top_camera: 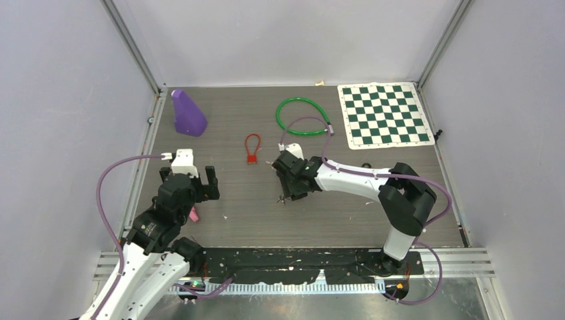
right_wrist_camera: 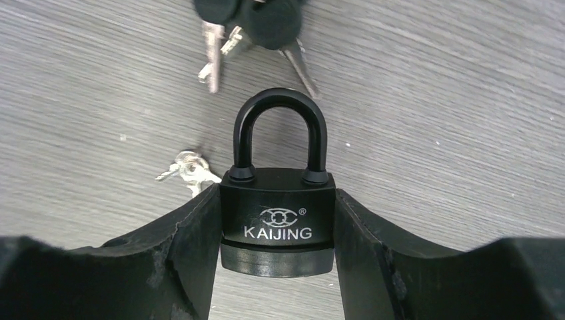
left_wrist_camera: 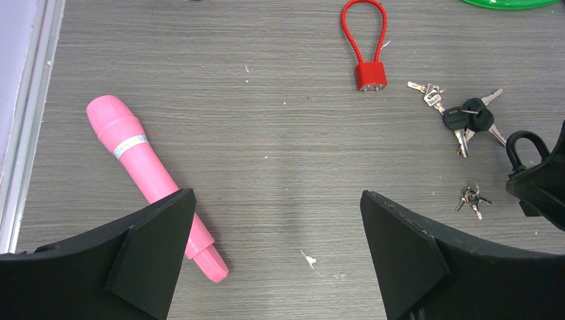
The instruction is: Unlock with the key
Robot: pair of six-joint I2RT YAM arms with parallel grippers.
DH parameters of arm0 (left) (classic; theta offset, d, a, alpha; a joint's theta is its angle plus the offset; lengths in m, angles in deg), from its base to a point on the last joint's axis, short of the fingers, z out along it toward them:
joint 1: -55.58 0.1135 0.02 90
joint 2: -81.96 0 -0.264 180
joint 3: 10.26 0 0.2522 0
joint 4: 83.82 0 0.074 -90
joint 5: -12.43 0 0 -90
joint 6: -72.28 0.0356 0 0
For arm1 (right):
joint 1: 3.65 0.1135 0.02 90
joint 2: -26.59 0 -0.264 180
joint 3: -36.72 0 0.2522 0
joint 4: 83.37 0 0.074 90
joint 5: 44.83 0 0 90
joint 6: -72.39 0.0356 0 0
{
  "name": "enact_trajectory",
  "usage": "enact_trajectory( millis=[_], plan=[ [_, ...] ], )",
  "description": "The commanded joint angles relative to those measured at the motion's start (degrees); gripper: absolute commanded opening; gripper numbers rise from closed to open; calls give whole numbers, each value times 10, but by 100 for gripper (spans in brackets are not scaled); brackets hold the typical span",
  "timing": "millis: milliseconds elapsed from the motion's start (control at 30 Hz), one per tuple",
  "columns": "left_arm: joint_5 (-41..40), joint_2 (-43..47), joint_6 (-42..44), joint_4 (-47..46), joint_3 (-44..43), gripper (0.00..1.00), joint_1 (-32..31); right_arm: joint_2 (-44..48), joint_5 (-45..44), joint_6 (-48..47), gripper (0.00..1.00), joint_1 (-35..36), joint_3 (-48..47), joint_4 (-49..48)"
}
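My right gripper (right_wrist_camera: 276,203) is shut on a black KAIJING padlock (right_wrist_camera: 276,223), pinching its body from both sides, with the shackle closed and pointing away from me. It holds the padlock (left_wrist_camera: 523,150) low over the table's middle. A bunch of keys with black heads (left_wrist_camera: 466,119) lies on the table just beyond the padlock. A small silver key set (right_wrist_camera: 190,168) lies to its left. My left gripper (left_wrist_camera: 278,200) hangs open and empty over the left of the table, well apart from the keys.
A pink tube-shaped object lies under my left finger. A red cable lock (top_camera: 252,150) sits mid-table. At the back are a green ring (top_camera: 303,117), a purple wedge-shaped object (top_camera: 188,113) and a checkerboard mat (top_camera: 383,115). Walls enclose three sides.
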Motion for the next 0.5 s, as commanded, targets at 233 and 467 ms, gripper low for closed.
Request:
enact_trajectory(
  millis=[233,467],
  plan=[
    [-26,0,-3,-12,-5,100,0,-55,51,-27,13,32,-109,-46],
    [-51,6,-8,-6,-5,100,1,-182,58,-19,19,46,-239,-29]
  ],
)
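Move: The right hand already holds the black padlock some 6 cm above the table. Ahead of its travel is bare table, about 12 cm to its left and 1 cm farther out. The small keys lie about 4 cm left and 1 cm ahead, the black-headed keys 10 cm ahead and 2 cm left, the red lock about 15 cm ahead and 12 cm left. From the left hand that bare patch is roughly 16 cm right, 5 cm ahead and 19 cm below. Leftward in a quick, nearly level sweep of about 10 cm, after a small dip of some 1 cm back and down, the right hand carries the black padlock past the small keys towards the bare table on the left hand's side. It edges slightly forward late on and turns a little counter-clockwise, about 10 degrees, its fingers still clamped on the padlock's body. ##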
